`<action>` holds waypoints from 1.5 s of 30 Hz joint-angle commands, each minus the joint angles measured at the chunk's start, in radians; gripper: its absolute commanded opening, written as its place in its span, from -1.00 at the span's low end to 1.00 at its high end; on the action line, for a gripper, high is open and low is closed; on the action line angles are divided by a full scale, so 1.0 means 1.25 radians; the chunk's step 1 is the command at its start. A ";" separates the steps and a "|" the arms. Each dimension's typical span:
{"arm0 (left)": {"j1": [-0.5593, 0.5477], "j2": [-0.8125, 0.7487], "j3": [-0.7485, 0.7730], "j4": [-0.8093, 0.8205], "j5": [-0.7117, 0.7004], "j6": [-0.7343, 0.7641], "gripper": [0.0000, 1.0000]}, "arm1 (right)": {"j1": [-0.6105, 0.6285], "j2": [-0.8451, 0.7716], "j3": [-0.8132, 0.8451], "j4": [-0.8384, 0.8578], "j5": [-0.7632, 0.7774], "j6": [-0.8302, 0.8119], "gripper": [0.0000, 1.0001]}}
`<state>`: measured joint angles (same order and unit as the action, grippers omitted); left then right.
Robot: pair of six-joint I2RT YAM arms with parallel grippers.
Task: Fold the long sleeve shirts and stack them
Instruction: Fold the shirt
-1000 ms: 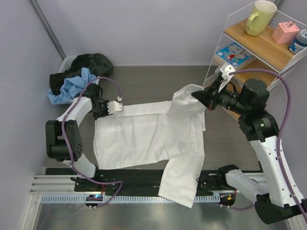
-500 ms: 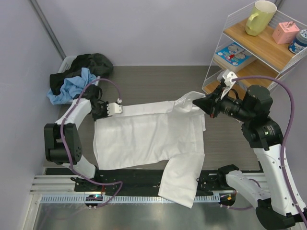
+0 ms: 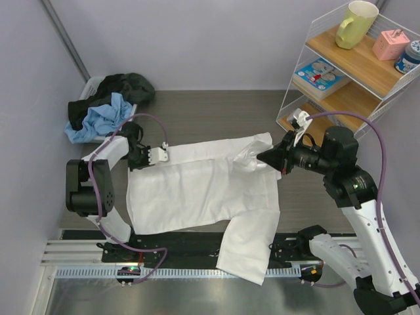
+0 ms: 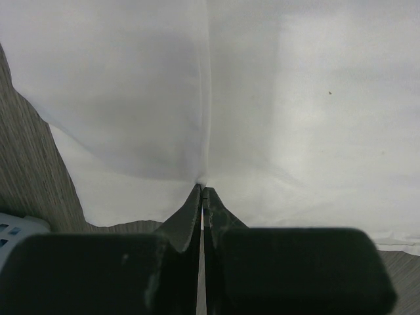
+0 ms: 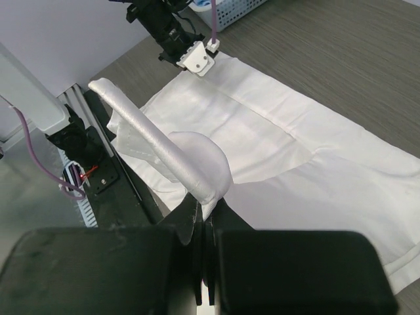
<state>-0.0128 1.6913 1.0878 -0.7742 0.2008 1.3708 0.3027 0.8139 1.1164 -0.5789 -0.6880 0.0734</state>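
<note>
A white long sleeve shirt [image 3: 197,190] lies spread on the dark table, one sleeve [image 3: 249,246] hanging over the near edge. My left gripper [image 3: 157,155] is shut on its far left edge; in the left wrist view the closed fingertips [image 4: 203,191] pinch a crease of the white cloth [image 4: 295,98]. My right gripper [image 3: 264,157] is shut on a raised fold at the shirt's far right. In the right wrist view its tips [image 5: 209,209] clamp a rolled hem [image 5: 190,157] that arches up over the flat shirt [image 5: 315,170].
A white basket [image 3: 94,85] at the far left holds a heap of dark and blue clothes [image 3: 108,105]. A wire shelf [image 3: 354,72] at the far right carries a yellow mug [image 3: 356,23], a pink box and a book. The arms' base rail [image 3: 197,269] runs along the near edge.
My right gripper has moved left and down with the cloth, and the raised fold has sunk toward the shirt. The left gripper has barely shifted and keeps its hold.
</note>
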 commanded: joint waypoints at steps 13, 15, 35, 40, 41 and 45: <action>-0.001 -0.051 0.012 -0.044 0.006 0.026 -1.00 | 0.018 -0.076 0.022 -0.024 -0.017 0.047 -0.98; -0.002 -0.050 0.021 -0.065 0.001 0.019 -1.00 | 0.018 -0.074 0.022 -0.024 -0.015 0.047 -0.98; -0.084 -0.496 0.053 0.091 0.442 -0.670 0.99 | 0.031 0.095 -0.071 0.167 -0.089 0.054 -0.97; -0.285 -0.617 -0.004 0.185 0.375 -0.710 0.99 | 0.052 0.128 -0.087 0.218 -0.101 0.063 -0.97; -0.315 -0.617 -0.003 0.219 0.356 -0.755 0.99 | 0.065 0.129 -0.093 0.221 -0.089 0.062 -0.97; -0.418 -0.570 0.032 0.301 0.327 -0.929 0.99 | 0.083 0.128 -0.105 0.245 -0.067 0.062 -0.98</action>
<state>-0.4461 0.9161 1.1007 -0.5720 0.6537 0.4675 0.3817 0.9821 0.9894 -0.3717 -0.7769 0.1390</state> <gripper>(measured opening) 0.996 0.028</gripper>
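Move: The raised shirt flap's free end is about 8 cm left of the right hand, level forward and 3 cm below; the loose sleeve lies roughly 19 cm back and 1 cm left of that hand, 33 cm down. From the left hand, down on the shirt's left edge, the flap's free end is some 35 cm right, 8 cm back and 28 cm up; the laundry basket is about 18 cm ahead, 10 cm left. Open the left gripper fully as you lift it off the shirt's left edge, carrying it up about 27 cm, right some 20 cm and then back towards the raised flap, rolling it so the fingers swing from down to the right. Keep the right gripper shut on the flap; ease it back and slightly up, then down, forward and left towards the left gripper. ##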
